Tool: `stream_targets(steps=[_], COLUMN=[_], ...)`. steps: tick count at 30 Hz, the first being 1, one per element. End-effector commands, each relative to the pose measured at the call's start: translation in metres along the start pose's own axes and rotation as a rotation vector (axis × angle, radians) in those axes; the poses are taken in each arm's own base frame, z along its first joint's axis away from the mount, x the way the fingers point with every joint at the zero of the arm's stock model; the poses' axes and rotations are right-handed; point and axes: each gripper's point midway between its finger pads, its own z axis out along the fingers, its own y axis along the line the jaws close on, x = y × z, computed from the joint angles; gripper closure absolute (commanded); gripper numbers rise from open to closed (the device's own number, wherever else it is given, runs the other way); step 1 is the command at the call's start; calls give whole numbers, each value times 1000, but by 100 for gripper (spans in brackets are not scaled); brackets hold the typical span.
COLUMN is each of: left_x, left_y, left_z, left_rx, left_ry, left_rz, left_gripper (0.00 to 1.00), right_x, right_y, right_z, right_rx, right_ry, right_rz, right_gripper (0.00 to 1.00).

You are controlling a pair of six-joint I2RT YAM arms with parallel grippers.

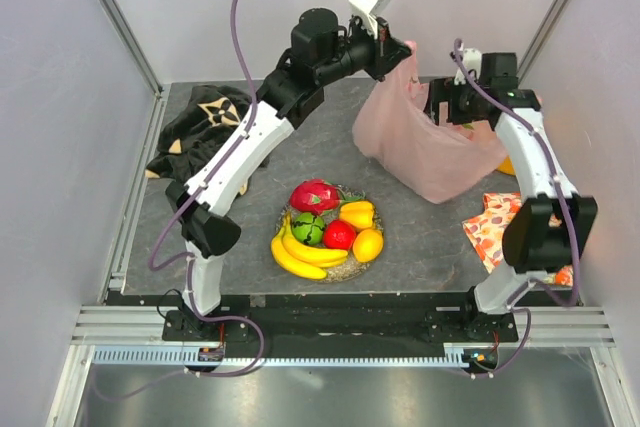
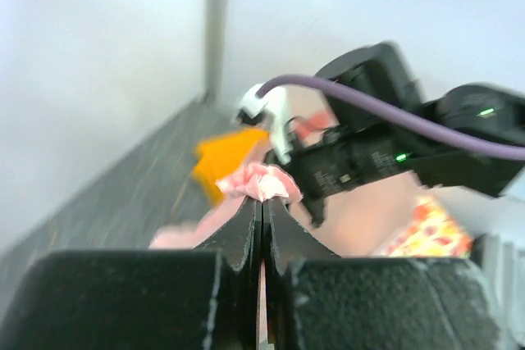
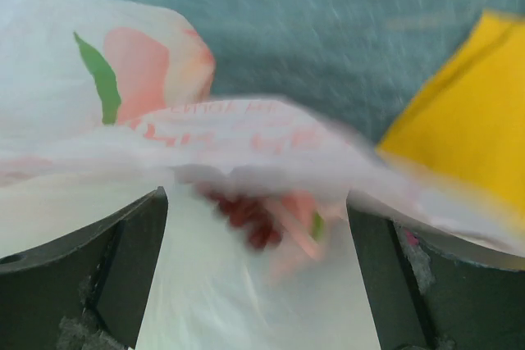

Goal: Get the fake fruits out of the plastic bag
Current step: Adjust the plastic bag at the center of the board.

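Note:
The pink plastic bag (image 1: 425,142) hangs at the back right, lifted by one handle. My left gripper (image 1: 398,51) is shut on that handle, and pink film (image 2: 264,179) bunches at its tips (image 2: 262,202). My right gripper (image 1: 445,112) stands open at the bag's mouth. Its jaws are wide apart (image 3: 258,243) with the bag's film between them. A dark red grape bunch (image 3: 242,209) shows blurred inside. On the silvery plate (image 1: 350,269) lie bananas (image 1: 300,252), a dragon fruit (image 1: 313,195), a green ball (image 1: 307,228), a red apple (image 1: 339,235) and yellow-orange pieces (image 1: 357,214).
A dark cloth with gold pattern (image 1: 200,127) lies at the back left. A floral cloth (image 1: 500,227) lies at the right under my right arm. An orange cloth (image 1: 507,164) sits behind the bag. Enclosure walls stand close on three sides.

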Motion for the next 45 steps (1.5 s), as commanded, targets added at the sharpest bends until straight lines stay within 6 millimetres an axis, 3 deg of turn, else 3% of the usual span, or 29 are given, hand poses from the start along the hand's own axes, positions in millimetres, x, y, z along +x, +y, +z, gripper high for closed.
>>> stream_targets(steps=[1, 3, 6, 9, 13, 14, 15, 16, 17, 19, 21, 22, 23, 25, 26, 28, 30, 33, 34, 35, 36, 37, 38, 39, 40, 42, 43, 45], left_x=[-45, -8, 31, 44, 65, 92, 88, 97, 120, 125, 147, 147, 159, 169, 173, 176, 171, 154, 123, 114, 126, 84, 78, 86, 52, 45, 20, 3], left_y=[-89, -90, -78, -62, -28, -13, -1, 9, 19, 39, 57, 62, 66, 71, 71, 64, 58, 43, 43, 46, 57, 57, 61, 65, 63, 61, 54, 39], left_z=[-17, -11, -14, -26, -49, -58, -72, -81, -92, -114, -132, -140, -146, -155, -157, -157, -149, -116, -102, -92, -73, -61, -51, -36, -28, -15, -15, -18], left_rx=[229, 249, 199, 106, -62, -121, -157, -192, -225, -293, -337, -348, -351, -339, -333, -295, -256, -125, -113, -110, -117, -118, -116, -98, -91, -49, -31, 27], left_ry=[-104, -10, 92, 132, 205, 275, 276, 304, 362, 395, 460, 468, 496, 537, 553, 560, 538, 467, 399, 380, 399, 310, 292, 297, 219, 185, 128, 81], left_rz=[10, -45, -53, -29, 58, 73, 78, 76, 64, 123, 127, 135, 130, 132, 135, 128, 106, 97, 125, 135, 133, 170, 181, 186, 224, 234, 253, 254], left_gripper=[98, 99, 98, 99, 98, 98, 98, 98, 98, 98, 98, 98, 98, 98, 98, 98, 98, 99, 98, 99, 98, 98, 98, 99, 98, 98, 99, 99], right_x=[-9, 6, 25, 52, 113, 118, 127, 128, 134, 137, 163, 165, 191, 197, 211, 198, 169, 112, 103, 81, 84, 77, 56, 58, 37, 25, 10, 0], right_y=[49, 42, 34, 28, 7, 4, 2, 1, -1, -7, -14, -14, -13, -13, -14, -15, -7, 11, 15, 11, 1, -8, -14, -22, -32, -37, -36, -35], right_z=[-27, -18, -7, 6, 21, 21, 20, 17, 15, 4, -5, -16, -21, -40, -45, -57, -61, -49, -43, -40, -21, -16, -14, -1, -3, 3, 0, -4], right_rx=[-171, -145, -124, -125, -65, -57, -47, -38, -32, 13, 60, 76, 80, 106, 110, 147, 133, 65, 61, 90, 109, 139, 163, 166, 186, 189, 193, 200], right_ry=[-66, -33, 16, 106, 337, 352, 375, 374, 384, 385, 441, 426, 478, 458, 477, 411, 304, 121, 109, 77, 129, 135, 100, 127, 82, 61, 31, 0], right_rz=[-54, -38, -36, -37, -11, -29, -38, -49, -66, -103, -150, -183, -197, -273, -285, -323, -327, -303, -273, -261, -229, -203, -167, -137, -116, -77, -82, -81], right_gripper=[2, 2, 2, 2, 2, 2, 2, 2, 2, 2, 2, 2, 2, 2, 2, 2, 2, 2, 2, 2, 2, 2, 2, 2, 2, 2, 2, 2])
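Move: From the left hand, which already grips one handle of the plastic bag, the bag's middle lies roughly 8 cm to the right, 3 cm back and 29 cm down. The fruit bowl is about 20 cm back, 13 cm left and 44 cm below. From the open right hand at the bag's mouth, the bag's middle is some 6 cm back, 5 cm left and 9 cm down; the orange cloth lies 11 cm right, 3 cm back and 20 cm below. Up and back for a moment, then steeply down some 20 cm while swinging left, the left hand keeps its pinch on the handle, rolling its left side up, before rising forward again. The right hand, fingers open, hops up, sinks and draws back about 17 cm, then returns forward and up into the bag's mouth. ##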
